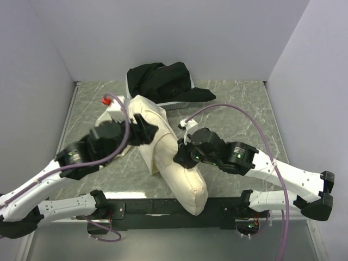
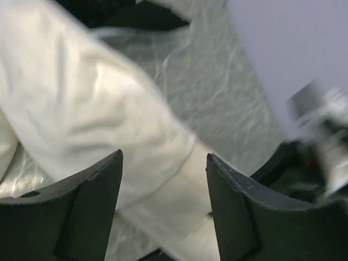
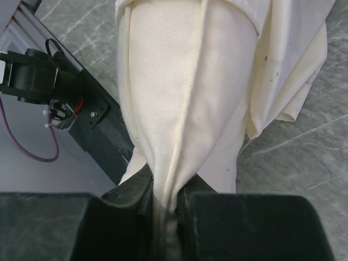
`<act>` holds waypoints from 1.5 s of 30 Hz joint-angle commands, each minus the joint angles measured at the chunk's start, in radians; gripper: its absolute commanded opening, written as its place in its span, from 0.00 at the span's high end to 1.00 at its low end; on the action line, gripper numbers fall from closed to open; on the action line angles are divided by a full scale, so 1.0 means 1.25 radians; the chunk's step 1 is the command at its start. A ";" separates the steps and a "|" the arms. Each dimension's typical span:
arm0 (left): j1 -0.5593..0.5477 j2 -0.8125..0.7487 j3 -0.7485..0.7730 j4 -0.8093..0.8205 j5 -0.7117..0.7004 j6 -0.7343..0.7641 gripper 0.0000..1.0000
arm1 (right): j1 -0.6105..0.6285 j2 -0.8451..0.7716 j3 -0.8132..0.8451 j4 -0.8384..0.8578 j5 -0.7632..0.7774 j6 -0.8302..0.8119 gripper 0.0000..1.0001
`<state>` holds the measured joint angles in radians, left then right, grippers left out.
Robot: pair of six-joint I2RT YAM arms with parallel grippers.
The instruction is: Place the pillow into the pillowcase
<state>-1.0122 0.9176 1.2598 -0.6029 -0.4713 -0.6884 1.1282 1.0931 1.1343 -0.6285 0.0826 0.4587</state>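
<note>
The pillowcase (image 1: 168,157) is a plump, wrinkled cream sack lying diagonally from the table's middle to the front rail. The pillow is hidden; no bear print shows anywhere. My right gripper (image 1: 182,156) sits against the sack's right side. In the right wrist view this gripper (image 3: 166,201) is shut on a gathered fold of the pillowcase (image 3: 185,98). My left gripper (image 1: 148,132) is moving fast over the sack's upper left part. In the left wrist view it (image 2: 164,157) is open over the pillowcase (image 2: 98,103), with nothing pinched between its fingers.
A black cloth heap (image 1: 163,81) lies on a pale object at the back wall. Walls close in the left, right and far sides. The black base rail (image 1: 136,205) runs along the near edge, and the sack's lower end overhangs it.
</note>
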 commanded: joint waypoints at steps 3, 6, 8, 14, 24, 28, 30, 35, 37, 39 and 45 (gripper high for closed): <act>-0.081 -0.040 -0.190 0.060 -0.073 0.047 0.35 | -0.039 -0.014 0.044 0.103 -0.040 -0.003 1.00; -0.088 -0.035 -0.224 0.098 -0.109 0.060 0.39 | -0.045 -0.018 0.055 0.098 -0.053 -0.004 1.00; -0.090 -0.011 -0.225 0.110 -0.128 0.067 0.39 | -0.051 -0.022 0.056 0.098 -0.057 -0.003 1.00; -0.095 0.054 -0.197 0.130 -0.234 0.085 0.70 | -0.059 -0.036 0.083 0.087 -0.059 0.000 1.00; -0.155 0.096 -0.064 0.148 -0.198 0.229 0.99 | -0.105 -0.035 0.205 0.068 -0.177 -0.027 1.00; -0.204 0.083 0.025 0.140 0.001 0.293 0.99 | -0.126 -0.008 0.275 0.054 -0.214 -0.045 1.00; -0.232 0.089 0.084 0.124 0.105 0.316 0.99 | -0.156 0.000 0.317 0.051 -0.230 -0.054 1.00; -0.281 0.098 0.158 0.106 0.309 0.346 0.99 | -0.248 0.025 0.418 0.046 -0.330 -0.047 1.00; -0.286 0.080 0.153 0.121 0.395 0.338 0.99 | -0.290 0.031 0.436 0.044 -0.346 -0.042 1.00; -0.286 0.069 0.146 0.119 0.380 0.329 0.99 | -0.335 0.030 0.444 0.062 -0.390 -0.024 1.00; -0.291 0.039 0.119 0.242 0.475 0.270 0.99 | -0.350 0.025 0.351 0.176 -0.416 0.059 1.00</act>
<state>-1.3521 0.9920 1.4162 -0.4686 -0.0971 -0.2913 0.7044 1.1454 1.5997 -0.7452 -0.4145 0.4561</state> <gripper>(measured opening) 0.018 0.196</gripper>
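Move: Just below the open left hand, about 11 cm down and 1 cm ahead and to the right, lies the near edge of the pillowcase mouth. The black cloth in its basket is some 30 cm ahead of that hand and 27 cm below. From the right hand, which already pinches the pillow's side, the mouth is roughly 9 cm ahead and 9 cm left, about level; the pillow's bare end is some 12 cm back, 4 cm right and 10 cm below. Dropping about 11 cm, the left hand shuts its open fingers on the pillowcase edge, then pulls the cloth up, back and to the right, its wrist swinging some 45 degrees clockwise. Keeping its pinch on the pillow, the right hand first barely stirs, then lifts roughly 16 cm, drifting a little forward and rolling about 20 degrees, left side up. ##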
